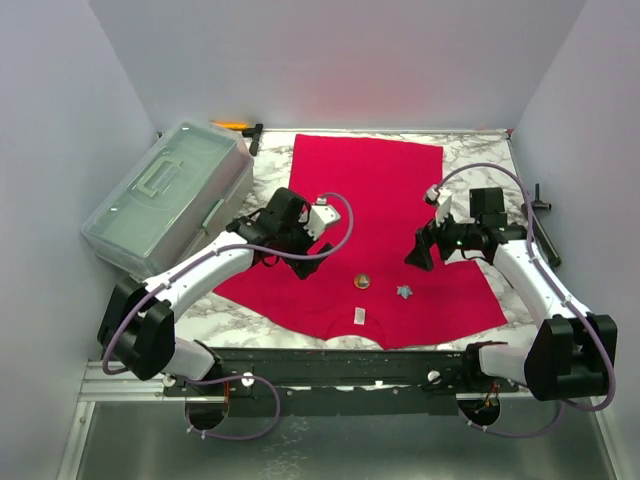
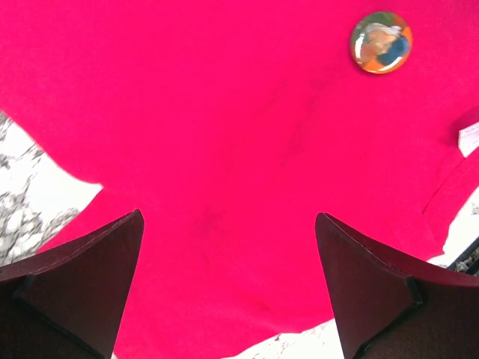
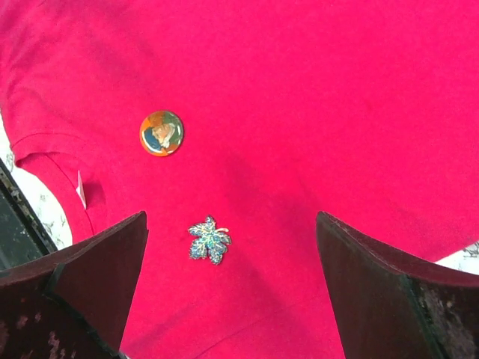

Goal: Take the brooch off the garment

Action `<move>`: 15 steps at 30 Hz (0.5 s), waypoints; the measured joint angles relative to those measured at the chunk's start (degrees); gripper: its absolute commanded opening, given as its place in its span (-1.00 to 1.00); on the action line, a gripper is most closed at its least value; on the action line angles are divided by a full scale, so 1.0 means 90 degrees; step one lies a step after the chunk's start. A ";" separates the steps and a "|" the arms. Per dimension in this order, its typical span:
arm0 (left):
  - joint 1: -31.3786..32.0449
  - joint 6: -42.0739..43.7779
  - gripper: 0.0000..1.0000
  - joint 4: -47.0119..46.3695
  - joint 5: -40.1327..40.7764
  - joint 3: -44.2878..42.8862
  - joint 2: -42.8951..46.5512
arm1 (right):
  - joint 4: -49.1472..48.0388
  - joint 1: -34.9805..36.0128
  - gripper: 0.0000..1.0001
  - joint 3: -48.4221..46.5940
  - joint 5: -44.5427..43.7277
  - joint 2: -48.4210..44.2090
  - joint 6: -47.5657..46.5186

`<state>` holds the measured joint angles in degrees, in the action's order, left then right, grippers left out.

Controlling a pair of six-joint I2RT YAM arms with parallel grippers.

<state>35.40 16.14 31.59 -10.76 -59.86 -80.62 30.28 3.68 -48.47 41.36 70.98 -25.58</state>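
The garment (image 1: 370,200) is a bright red T-shirt spread flat on the marble table, its white neck label (image 1: 360,316) toward the near edge. The brooch (image 1: 404,292), a small sparkly blue-green leaf, sits on the cloth near the collar. It shows in the right wrist view (image 3: 209,240), just left of centre between the fingers. A round orange badge (image 1: 362,281) lies to its left. My right gripper (image 3: 231,215) hovers open above the brooch. My left gripper (image 2: 228,215) hangs open over bare red cloth, the badge (image 2: 381,42) far ahead to its right.
A clear plastic lidded box (image 1: 165,195) stands at the left of the table. A black tool (image 1: 540,215) lies by the right wall and a small orange-handled item (image 1: 240,126) at the back left. The arms' black mounting rail (image 1: 330,365) runs along the near edge.
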 measured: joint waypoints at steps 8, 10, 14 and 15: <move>0.0481 0.0248 0.97 -0.0622 -0.0372 0.0034 -0.0204 | -0.0027 0.0347 0.89 0.0000 0.0175 0.0408 0.0182; 0.0600 0.0342 0.97 -0.0753 -0.0396 -0.0090 -0.0381 | -0.0046 0.0447 0.88 0.0000 0.0187 0.0563 0.0248; 0.0760 0.0347 0.96 -0.0935 -0.0753 -0.0362 -0.0712 | -0.0073 0.0697 0.82 0.0000 0.0214 0.0804 0.0340; 0.0775 0.0253 0.94 -0.0933 -0.0984 -0.0444 -0.0826 | -0.0075 0.0777 0.79 0.0000 0.0226 0.0852 0.0342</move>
<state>42.37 18.41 23.20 -19.62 -63.86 -88.05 29.61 10.68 -48.47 43.40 78.65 -22.50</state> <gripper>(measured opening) 0.987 0.929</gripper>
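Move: The leaf brooch lies about 5 cm to the right hand's left, some 2 cm nearer the base and 10 cm below. The round badge is roughly 14 cm left of that hand and level with it, also 10 cm below. From the left hand, the leaf brooch is about 22 cm to the right and 2 cm back, the badge 13 cm right and level, and the white neck tag 13 cm right and 8 cm back, all some 10 cm below. Both open hands head in over the shirt without touching it yet. The left one sweeps about 8 cm to the right at nearly constant height towards the round badge and the leaf brooch, its wrist turning some 15 degrees clockwise. The right one goes left and down, drawing slightly back, towards the leaf brooch, its fingers tipping a little steeper. ##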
